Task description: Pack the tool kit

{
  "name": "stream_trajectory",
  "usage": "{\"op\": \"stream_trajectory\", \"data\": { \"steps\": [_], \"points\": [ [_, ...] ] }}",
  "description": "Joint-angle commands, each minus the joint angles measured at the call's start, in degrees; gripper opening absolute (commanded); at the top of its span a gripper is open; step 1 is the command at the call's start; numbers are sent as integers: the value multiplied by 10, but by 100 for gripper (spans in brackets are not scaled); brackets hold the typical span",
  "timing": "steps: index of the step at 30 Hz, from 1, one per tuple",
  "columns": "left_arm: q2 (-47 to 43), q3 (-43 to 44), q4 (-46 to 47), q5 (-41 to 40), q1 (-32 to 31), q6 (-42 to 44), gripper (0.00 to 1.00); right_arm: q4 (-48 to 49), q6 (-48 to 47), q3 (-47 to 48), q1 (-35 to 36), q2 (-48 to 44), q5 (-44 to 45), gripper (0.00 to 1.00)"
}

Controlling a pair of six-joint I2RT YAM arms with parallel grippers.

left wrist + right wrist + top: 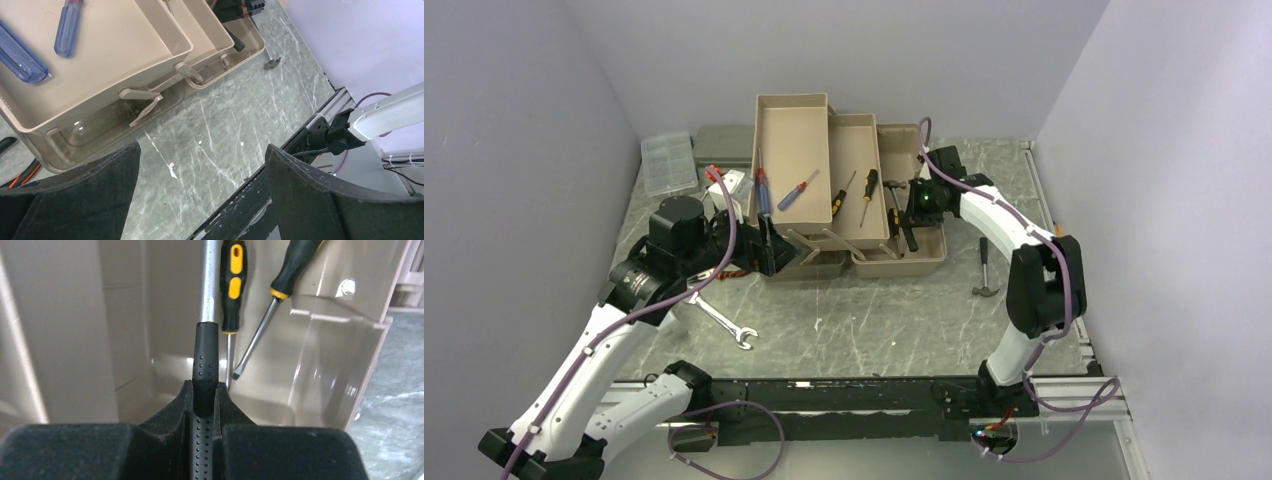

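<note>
The taupe tool kit box (904, 262) stands open mid-table with its trays (792, 140) folded out. Blue-handled screwdrivers (20, 57) lie in the left tray, yellow-and-black ones (868, 186) in the middle tray. My right gripper (205, 387) is shut on the black dotted grip of a hammer (205, 360), whose silver shaft points into the box's deep base beside two yellow-and-black screwdrivers (232, 280). From above, the right gripper (912, 205) hangs over the box's right side. My left gripper (202, 150) is open and holds nothing, above the table at the box's front left corner (774, 255).
A second hammer (986, 270) lies on the table right of the box. A silver wrench (724, 322) lies front left, and red-handled pliers (736, 272) are under the left arm. A clear organiser (669, 162) and a flat grey case (724, 143) sit at the back left.
</note>
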Motion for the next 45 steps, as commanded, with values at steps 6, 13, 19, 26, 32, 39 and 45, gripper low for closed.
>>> {"op": "stream_trajectory", "data": {
  "steps": [6,13,19,26,32,39,45],
  "points": [
    [-13,6,-12,-11,11,9,95,62,8,46,1,-4,20,43],
    [-14,4,-10,-4,15,10,95,10,8,65,-1,-66,53,43],
    [-22,-2,-7,3,16,19,96,-19,21,13,-45,-155,97,42],
    [-31,-14,16,53,17,40,97,-15,35,-101,-141,-252,157,41],
    [-41,-21,31,97,17,59,97,19,40,-176,-188,-214,171,45],
    [-62,-37,20,98,17,78,97,45,28,-159,-197,-114,195,59],
    [-63,-39,15,104,17,86,97,33,16,-108,-203,-45,234,55]
  ]
}}
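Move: The right hand still holds the big hammer inside the box's lower compartment, whose middle is about 6 cm ahead and 7 below. The small hammer lies on the table some 20 cm right, 5 back and 10 below. Two black-yellow screwdrivers are about 3 cm ahead, 1 left and 9 below. From the left hand the small hammer is roughly 46 cm right, 13 ahead and 30 below. Right hand releases the big hammer, rises about 10 cm, arcs 20 cm right, dips towards the small one. ##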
